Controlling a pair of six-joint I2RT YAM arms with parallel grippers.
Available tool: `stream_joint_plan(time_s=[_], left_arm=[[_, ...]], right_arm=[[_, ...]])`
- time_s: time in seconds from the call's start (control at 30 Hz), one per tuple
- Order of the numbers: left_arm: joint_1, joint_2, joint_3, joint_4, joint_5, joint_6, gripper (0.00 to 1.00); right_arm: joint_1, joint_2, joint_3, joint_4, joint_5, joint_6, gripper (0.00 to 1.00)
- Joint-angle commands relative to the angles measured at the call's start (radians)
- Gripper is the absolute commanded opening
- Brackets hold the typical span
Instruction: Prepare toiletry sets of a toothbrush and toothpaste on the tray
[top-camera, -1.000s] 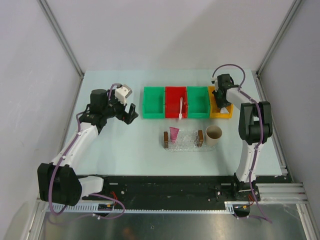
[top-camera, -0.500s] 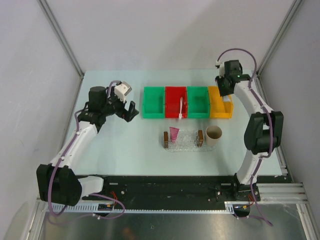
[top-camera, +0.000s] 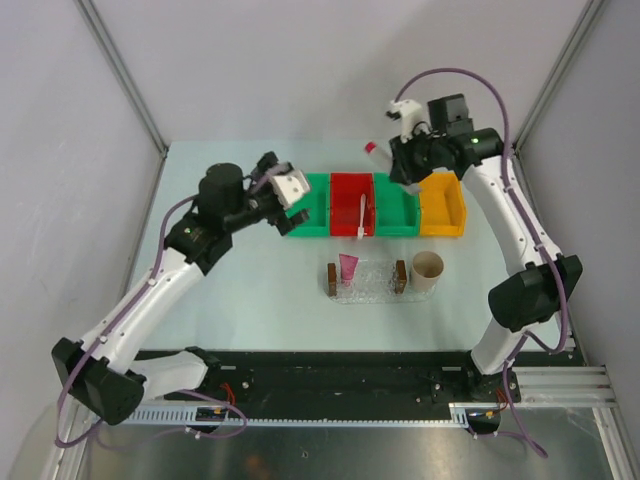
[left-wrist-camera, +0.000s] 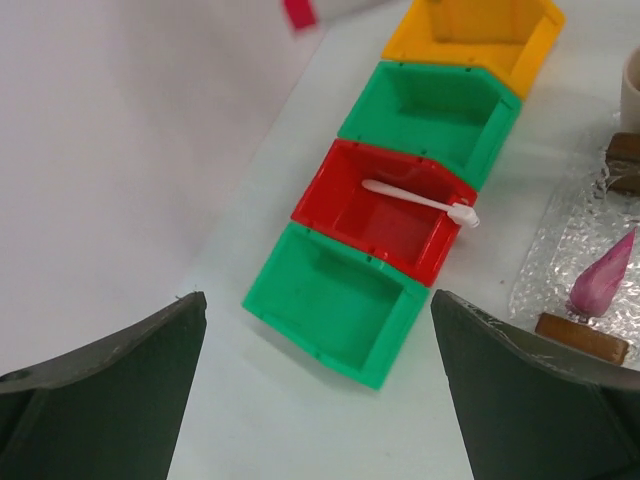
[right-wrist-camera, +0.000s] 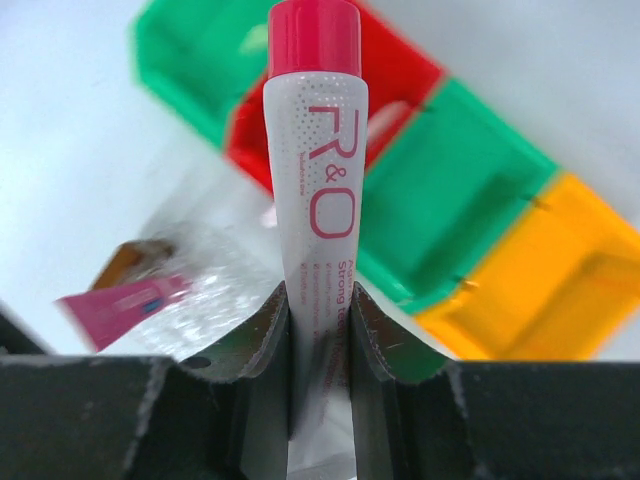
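Observation:
A white toothpaste tube with a pink cap (right-wrist-camera: 312, 200) stands upright between the fingers of my right gripper (right-wrist-camera: 320, 300), which is shut on it. The gripper (top-camera: 403, 160) hangs high over the right green bin (top-camera: 397, 203), the tube's cap (top-camera: 371, 148) pointing left. A magenta-pink toothpaste (top-camera: 348, 268) lies on the clear tray (top-camera: 380, 282), at its left end. The white toothbrush (top-camera: 361, 215) rests in the red bin (top-camera: 350, 192). My left gripper (top-camera: 284, 195) is open and empty above the left green bin (left-wrist-camera: 335, 305).
Four bins stand in a row at the back: green, red, green, yellow (top-camera: 441, 205). A beige cup (top-camera: 428, 267) stands just right of the tray. Brown blocks (top-camera: 331, 279) close the tray's short ends.
My right arm has risen from the yellow bin and swung left with the white tube in its grip. My left arm has moved right, to the left green bin, still open.

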Motion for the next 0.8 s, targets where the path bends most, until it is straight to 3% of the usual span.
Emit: stream_joint_plan(time_s=[0.0,0.33,0.77], left_arm=[[-0.147,-0.043,0.036,0.003,-0.182,0.3,0.99],[-0.353,0.019,0.024,-0.019,-0.312,0.518,1.0],[-0.415,0.081,0.0,-0.035,-0.335,0.611,0.99]], right_arm=[[0.095,-0.015,0.066,-0.124,-0.187,-0.034,0.19],[0.216,0.048,0.079,-0.214,-0.356,-0.102,0.18],[0.254,0.048,0.076,-0.28,-0.448,-0.162,0.18]])
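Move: My right hand holds the white toothpaste tube. My open left gripper, where the tube is going, is about 27 cm to its left, 4 cm back and roughly level. From my left hand the tube's middle is some 24 cm right, 6 cm ahead and level. Far below my right hand, about 26 cm, are the red bin (6 ahead, 10 left), the right green bin (6 ahead, 3 right) and the pink tube (12 back, 11 left). I bring my hands together for a handover. Still pinching the tube, my right hand sweeps about 12 cm back and as far left, sinking slightly and turning some 30 degrees counter-clockwise so the red cap swings in front of my left fingers. My left hand comes about 8 cm right and a little back to meet it, rolling its left side up and tipping its fingers upward, jaws wide open. ##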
